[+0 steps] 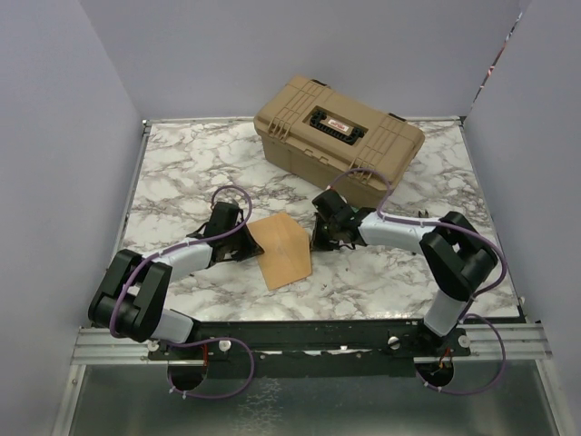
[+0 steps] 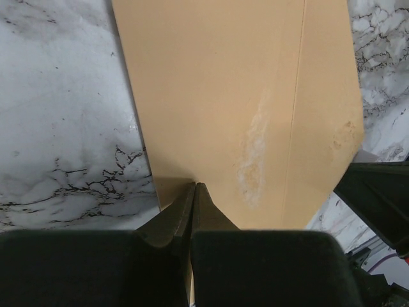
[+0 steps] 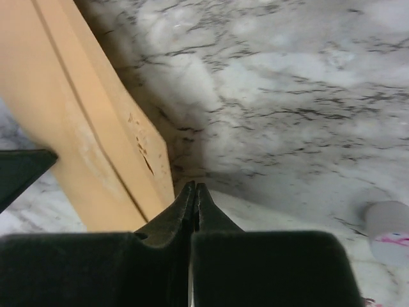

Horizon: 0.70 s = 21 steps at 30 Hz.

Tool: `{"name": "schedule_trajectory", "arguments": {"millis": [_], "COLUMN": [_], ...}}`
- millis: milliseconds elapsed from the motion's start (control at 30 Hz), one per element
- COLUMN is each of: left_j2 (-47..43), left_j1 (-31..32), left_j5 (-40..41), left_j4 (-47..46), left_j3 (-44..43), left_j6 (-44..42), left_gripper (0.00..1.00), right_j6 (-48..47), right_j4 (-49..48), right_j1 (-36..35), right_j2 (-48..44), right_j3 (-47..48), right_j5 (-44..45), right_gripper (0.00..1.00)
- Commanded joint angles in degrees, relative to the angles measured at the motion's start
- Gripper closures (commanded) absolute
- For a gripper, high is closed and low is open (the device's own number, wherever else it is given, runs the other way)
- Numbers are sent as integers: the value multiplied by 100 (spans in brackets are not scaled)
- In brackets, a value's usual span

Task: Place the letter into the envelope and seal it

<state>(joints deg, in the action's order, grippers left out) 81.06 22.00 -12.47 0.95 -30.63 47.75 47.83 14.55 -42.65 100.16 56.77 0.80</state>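
The orange-brown envelope [image 1: 283, 252] lies on the marble table between my two grippers. In the left wrist view the envelope [image 2: 236, 96] shows a long fold line and a pale smear. My left gripper [image 2: 195, 186] is shut with its tips on top of the envelope, just inside the left edge, and a thin strip of the paper shows between the fingers. From above, the left gripper [image 1: 247, 239] is at the envelope's left side. My right gripper [image 3: 195, 186] is shut with its tips just beside the corner of the envelope [image 3: 77, 128], which looks lifted off the table there. The letter is not in view.
A tan hard case [image 1: 340, 136] stands at the back of the marble table [image 1: 182, 173], right behind the right arm. A small pale cylinder with pink marks [image 3: 388, 231] lies to the right of the right gripper. Grey walls close in the sides.
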Motion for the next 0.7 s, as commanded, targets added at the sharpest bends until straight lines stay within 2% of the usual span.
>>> {"name": "schedule_trajectory", "arguments": {"millis": [0,200,433,667], "left_j2": [284,294,280,258], "left_j1": [41,41,45,42], "left_j5": [524,544,564,559], "left_j4": [552,570,564,567], "left_j3": [189,189,197,216], "left_j6": [-152,-135,-154,-143], "left_gripper": [100,100,100,100], "right_j6": [-122,-95,-143,-260], "right_j4": [-604,-1644,-1975,-1729], "right_j1": [-5,-7,-19,-30], "right_j2": [41,-146,172,621], "right_j3": [-66,-530,-441,-169], "right_j5": [-968,-1644,-2024,-2154], "right_gripper": [98,97,96,96]}}
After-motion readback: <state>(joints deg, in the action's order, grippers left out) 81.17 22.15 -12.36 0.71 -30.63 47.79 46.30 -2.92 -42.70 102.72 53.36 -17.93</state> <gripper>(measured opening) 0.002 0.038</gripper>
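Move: The envelope's open flap lies right beside the right hand's shut fingertips, its middle about 3 cm to their left, level ahead and at tip height. The envelope body is some 9 cm left and 2 cm nearer; the glue stick roughly 11 cm right and 8 cm farther out. From the left hand, already down on the envelope's left edge, the flap is about 10 cm right and 2 cm ahead. Shut right fingertips sweep the flap about 6 cm left over the envelope, which the left fingertips keep pinned. ##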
